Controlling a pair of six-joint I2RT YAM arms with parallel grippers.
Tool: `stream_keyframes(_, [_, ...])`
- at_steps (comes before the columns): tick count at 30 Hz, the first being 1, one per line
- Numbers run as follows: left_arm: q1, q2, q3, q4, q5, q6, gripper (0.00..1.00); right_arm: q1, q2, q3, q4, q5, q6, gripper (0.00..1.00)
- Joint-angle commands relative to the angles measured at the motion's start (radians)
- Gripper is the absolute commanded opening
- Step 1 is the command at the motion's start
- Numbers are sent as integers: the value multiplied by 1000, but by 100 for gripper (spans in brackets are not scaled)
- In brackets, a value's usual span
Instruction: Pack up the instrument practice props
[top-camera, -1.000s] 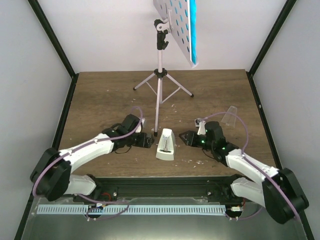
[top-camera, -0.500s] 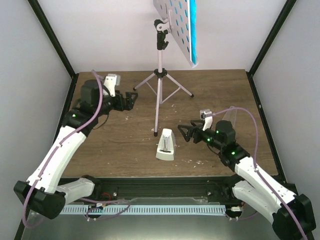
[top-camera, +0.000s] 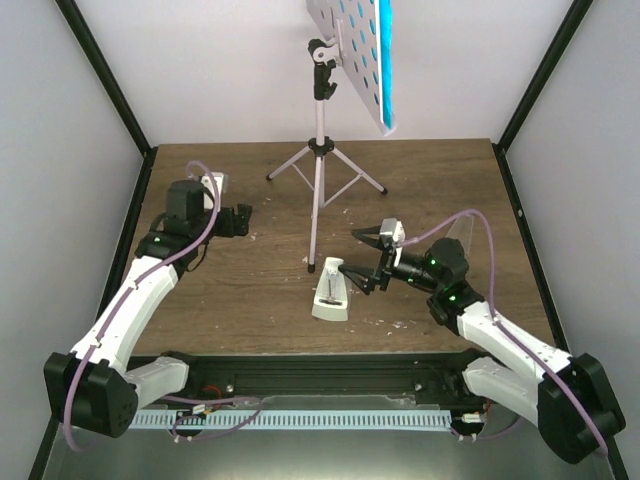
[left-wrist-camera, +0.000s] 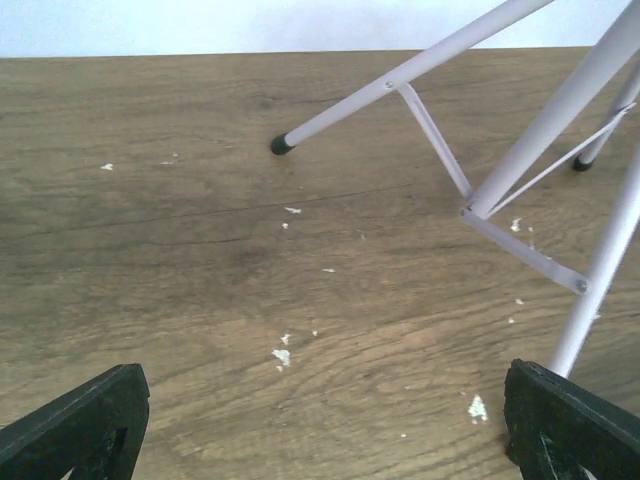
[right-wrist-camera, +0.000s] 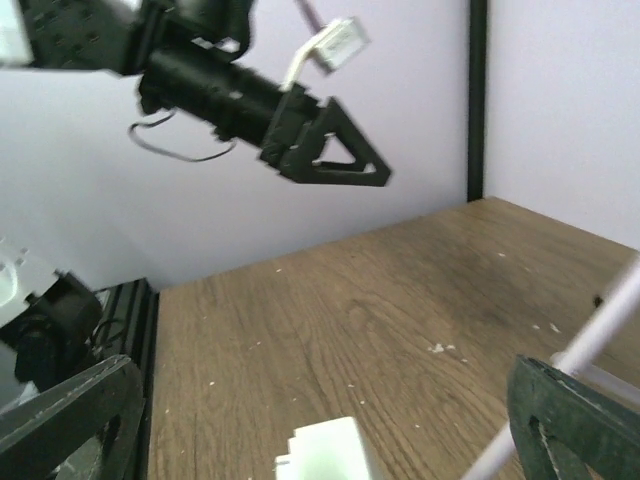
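The pale music stand stands at the back centre on its tripod legs, its perforated desk tilted high up. The teal booklet rests on that desk. The small white metronome sits upright in front of the stand. My right gripper is open just right of the metronome's top, whose white tip shows low between its fingers. My left gripper is open at the left, holding nothing. In its wrist view a stand leg crosses the wood ahead of the left gripper.
A clear plastic cover stands on the table at the right, behind my right arm. Small white crumbs lie scattered on the wood. Black frame posts and pale walls close in the sides and the back.
My left arm has swung away from the metronome to the left back of the table. My right gripper has opened wide and moved left toward the metronome's top.
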Motion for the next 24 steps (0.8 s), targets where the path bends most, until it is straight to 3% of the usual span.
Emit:
stream_keyframes(1, [5,16,15,34,-66,59,98,59,58,-32,185,-77,-112,100])
stream_keyframes(6, [4,-15,-12,43,-140,83,97,115,164,-25,214,-65,-171,100])
stream_keyframes(12, [3,-33,-16,48,-102,82,97,175,238,-52,219,31,-259,100])
stream_keyframes(17, [3,-49,-21,49,-111,80,97,178,252,-101,284,91,-268,100])
stream_keyframes(24, [2,-69,-37,55,-114,82,97,178,234,-132,239,166,-309,100])
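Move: The metronome stands about 6 cm to the right hand's left and 1 cm ahead, its middle some 16 cm below. The foot of the music stand's near leg is roughly 9 cm ahead and 10 cm left of this hand, and the clear cover lies well off, about 22 cm ahead and 31 cm to its right, both at table height. From the left hand the metronome is about 19 cm right, 12 cm back and 13 cm below. The right hand, still wide open with its fingers pointing left, sinks about 8 cm towards the upper part of the metronome, first swinging some 5 cm left and a little back, then easing back about 1 cm to the right and forward while it keeps going down. Its fingertips tip down by roughly 10 degrees as one finger comes to the far side of the metronome's top and the other to its near, face side; nothing is pinched yet. ##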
